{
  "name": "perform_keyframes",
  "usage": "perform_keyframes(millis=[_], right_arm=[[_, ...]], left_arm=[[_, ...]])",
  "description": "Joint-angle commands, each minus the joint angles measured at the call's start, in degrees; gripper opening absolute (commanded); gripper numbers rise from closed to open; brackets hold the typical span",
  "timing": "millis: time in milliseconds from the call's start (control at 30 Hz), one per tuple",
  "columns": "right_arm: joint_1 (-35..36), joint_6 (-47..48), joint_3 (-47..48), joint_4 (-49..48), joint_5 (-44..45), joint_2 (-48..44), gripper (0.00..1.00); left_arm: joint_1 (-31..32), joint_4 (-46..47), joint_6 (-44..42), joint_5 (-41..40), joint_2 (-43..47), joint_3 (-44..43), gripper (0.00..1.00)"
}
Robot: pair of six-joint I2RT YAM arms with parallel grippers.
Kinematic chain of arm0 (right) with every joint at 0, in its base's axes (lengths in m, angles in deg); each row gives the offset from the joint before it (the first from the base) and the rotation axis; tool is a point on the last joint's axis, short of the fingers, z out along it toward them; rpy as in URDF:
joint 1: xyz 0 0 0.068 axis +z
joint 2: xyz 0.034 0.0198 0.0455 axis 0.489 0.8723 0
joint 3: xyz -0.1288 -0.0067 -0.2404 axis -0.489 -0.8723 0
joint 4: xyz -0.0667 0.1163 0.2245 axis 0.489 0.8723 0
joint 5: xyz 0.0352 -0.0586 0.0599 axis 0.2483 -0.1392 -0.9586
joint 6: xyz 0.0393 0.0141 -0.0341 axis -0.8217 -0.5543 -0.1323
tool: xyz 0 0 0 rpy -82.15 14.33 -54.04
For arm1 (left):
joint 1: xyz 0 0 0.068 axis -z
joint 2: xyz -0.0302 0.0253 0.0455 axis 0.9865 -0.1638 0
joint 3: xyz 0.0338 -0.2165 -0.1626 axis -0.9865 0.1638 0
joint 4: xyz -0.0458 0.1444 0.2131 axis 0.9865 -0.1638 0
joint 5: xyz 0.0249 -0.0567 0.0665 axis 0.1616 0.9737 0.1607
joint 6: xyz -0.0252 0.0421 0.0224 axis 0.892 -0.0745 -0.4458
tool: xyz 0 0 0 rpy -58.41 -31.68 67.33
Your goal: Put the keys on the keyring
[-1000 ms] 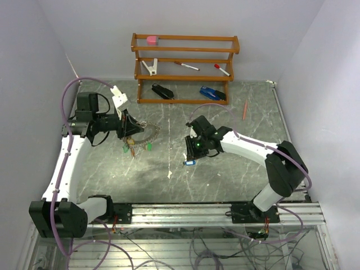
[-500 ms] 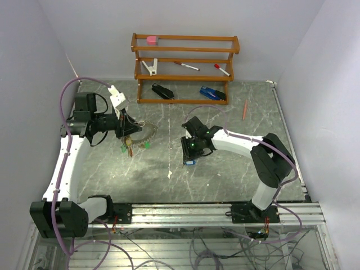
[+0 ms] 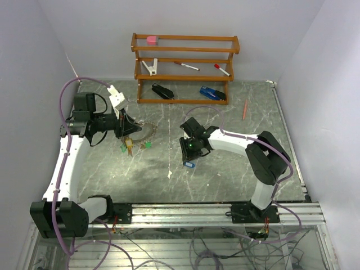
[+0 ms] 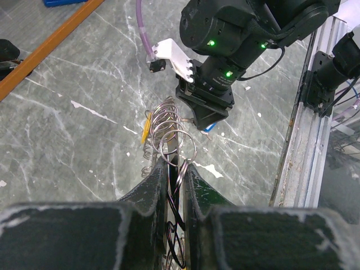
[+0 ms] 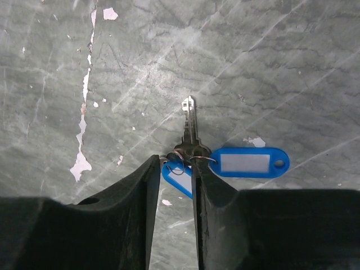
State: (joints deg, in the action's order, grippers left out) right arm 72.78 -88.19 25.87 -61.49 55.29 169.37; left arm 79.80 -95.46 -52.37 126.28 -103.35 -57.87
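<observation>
My left gripper (image 4: 174,164) is shut on the keyring (image 4: 169,121), a silvery ring strung with small wire loops, and holds it edge-on above the table. In the top view the keyring (image 3: 145,130) sticks out to the right of the left gripper (image 3: 133,130). Green-tagged keys (image 3: 147,144) and a brass key (image 3: 130,144) dangle under it. My right gripper (image 5: 176,163) is low over the table, its jaws narrowed onto the small wire loop and one blue tag of a silver key (image 5: 190,126). That key's second blue tag (image 5: 247,162) lies beside the right finger.
A wooden rack (image 3: 185,70) at the back holds a black stapler (image 3: 162,91), a blue stapler (image 3: 212,93), markers and a white clip. An orange pencil (image 3: 245,109) lies at the far right. The metal rail (image 3: 225,211) runs along the near edge.
My right gripper has shifted a little left and turned over the blue-tagged key, which stays in about the same spot. The left gripper has barely moved the keyring.
</observation>
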Motion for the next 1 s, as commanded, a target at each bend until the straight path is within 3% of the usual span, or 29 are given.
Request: perform_keyframes(millis=[0,100,367,633,967], right_arm=[[0.70,0.35,1.05,0.28,1.52,0.94,0.27],[1.00,0.46,1.09,0.81,2.07,0.45,0.21],[1.45,0.41,-0.20,1.39,2.43,-0.83,0.17],[2.01,1.32,0.35,2.01,4.83,-3.70,0.00],[2.10,3.92,4.93,4.43,6.25,-16.37,0.00]], left_arm=[[-0.71,1.91,-0.59,1.78,1.02,-1.37,0.07],[-0.77,1.71,-0.79,1.87,1.01,-1.54,0.07],[-0.81,1.92,-0.39,2.01,0.69,-2.01,0.07],[-0.92,1.55,-0.51,2.04,1.07,-2.39,0.07],[-0.89,1.08,-1.47,3.35,0.86,-3.93,0.07]])
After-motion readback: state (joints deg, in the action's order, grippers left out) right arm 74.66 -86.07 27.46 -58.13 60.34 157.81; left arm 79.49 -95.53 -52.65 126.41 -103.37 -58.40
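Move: The nearer blue-tagged key lies practically at the right fingertips, about 1 cm below the hand point. The other blue-tagged key sits some 2 cm ahead and 1 cm to the right, with its tag roughly 4 cm right and 1 cm ahead of the hand; a white floor chip is about 7 cm left and 5 cm back. From the left hand, still holding the keyring, the nearer key lies about 17 cm right, 2 cm back and 25 cm down. The right fingers close fully, pinch the nearer blue-tagged key, then lift about 6 cm, tilting some 10 degrees. ##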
